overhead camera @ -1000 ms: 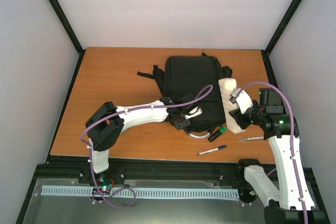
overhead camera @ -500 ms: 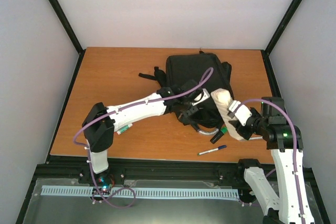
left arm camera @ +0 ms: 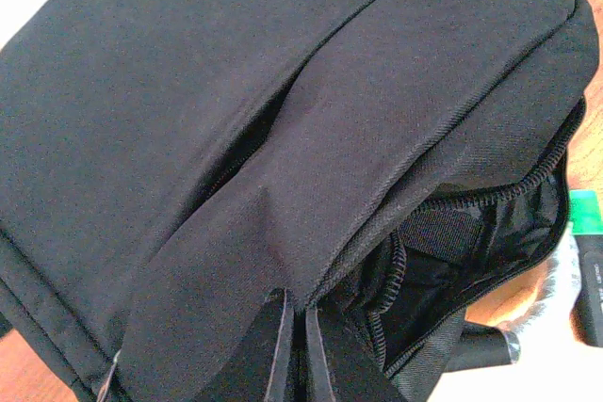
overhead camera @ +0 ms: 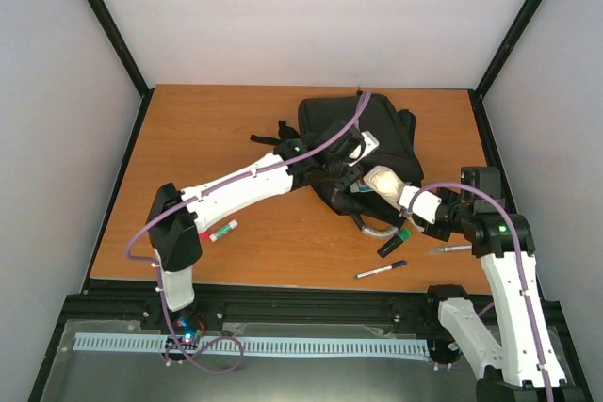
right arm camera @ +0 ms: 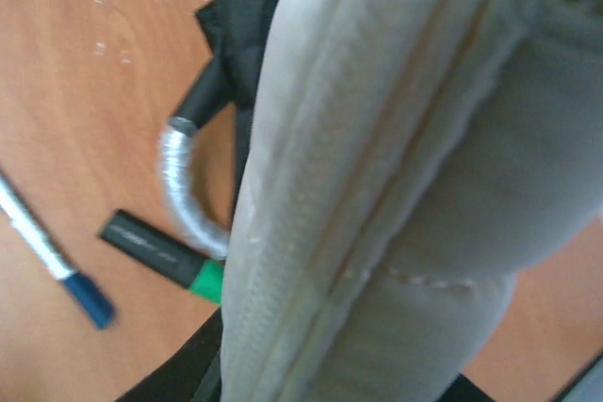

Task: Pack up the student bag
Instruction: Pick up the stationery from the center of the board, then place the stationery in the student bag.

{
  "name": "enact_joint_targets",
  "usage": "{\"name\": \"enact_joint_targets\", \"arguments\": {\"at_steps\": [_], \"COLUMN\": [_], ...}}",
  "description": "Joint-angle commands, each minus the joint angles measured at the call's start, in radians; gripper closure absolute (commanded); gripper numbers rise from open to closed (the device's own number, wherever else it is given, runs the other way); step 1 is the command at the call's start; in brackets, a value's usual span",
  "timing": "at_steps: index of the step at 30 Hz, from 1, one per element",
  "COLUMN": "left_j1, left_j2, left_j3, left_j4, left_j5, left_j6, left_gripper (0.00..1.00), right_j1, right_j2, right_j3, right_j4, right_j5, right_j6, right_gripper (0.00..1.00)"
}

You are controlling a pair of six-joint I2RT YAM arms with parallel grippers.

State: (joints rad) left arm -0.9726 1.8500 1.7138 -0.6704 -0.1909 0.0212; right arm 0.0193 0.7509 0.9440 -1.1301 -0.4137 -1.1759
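The black student bag lies at the table's far middle, its zipped mouth gaping toward the near side. My left gripper is shut on a fold of the bag's black fabric and holds the flap up. My right gripper holds a cream pencil pouch, which sits at the bag's open mouth. In the right wrist view the pouch fills most of the frame and hides most of the fingers. The bag's silvery handle curves just below the pouch.
A black marker with a green cap and a blue pen lie near the table's front edge. A grey pen lies by the right arm. A green-and-white marker and a red one rest at the left arm's elbow.
My left gripper shut on the bag's fabric and moved up and away, lifting the flap. My right gripper carried the pouch left, from beside the bag to its opening.
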Motion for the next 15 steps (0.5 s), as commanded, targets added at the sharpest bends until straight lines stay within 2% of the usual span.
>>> {"name": "enact_joint_targets", "arguments": {"at_steps": [1, 5, 9, 15], "left_j1": [0.039, 0.059, 0.065, 0.075], "left_j2": [-0.066, -0.089, -0.112, -0.163], "left_j3": [0.054, 0.021, -0.011, -0.084], "left_j4": [0.077, 0.106, 0.117, 0.154], "left_j5": [0.043, 0.058, 0.019, 0.019], "left_j6": [-0.064, -0.098, -0.112, -0.111], "left_gripper": [0.99, 0.99, 0.99, 0.99], "right_j1": [0.053, 0.146, 0.292, 0.397], "right_j2": [-0.008, 0.019, 0.080, 0.156], "right_j3": [-0.034, -0.073, -0.124, -0.194], "right_j4": [0.202, 0.292, 0.385, 0.557], "right_j5": [0.088, 0.164, 0.309, 0.476], "right_j6": [-0.150, -0.202, -0.175, -0.122], "right_gripper": [0.74, 0.76, 0.77, 0.79]}}
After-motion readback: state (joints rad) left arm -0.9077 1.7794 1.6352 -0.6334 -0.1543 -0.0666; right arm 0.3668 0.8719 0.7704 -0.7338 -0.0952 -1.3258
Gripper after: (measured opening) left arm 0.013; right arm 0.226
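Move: My right hand holds the cream pencil case, and the bag's open mouth lies about 10 cm ahead, 12 cm left and 16 cm below it. The bag's silver-taped handle is roughly 3 cm ahead, 9 cm left, the green-capped marker about level, 5 cm left, the blue-capped pen 7 cm back, 9 cm left, all some 20 cm down. From my left hand, pinching the lid, the mouth lies about 3 cm back, 6 cm right, 17 cm below. I swing the pencil case in toward the bag's mouth with my right hand, about 5 cm forward and nearly 4 left, level at first, then sinking some 4 cm, while the wrist turns roughly 25 degrees, partly counter-clockwise with its right side rising. My fingers keep their hold on the case. My left hand still pinches the raised lid and eases it about 3 cm left and slightly forward. ##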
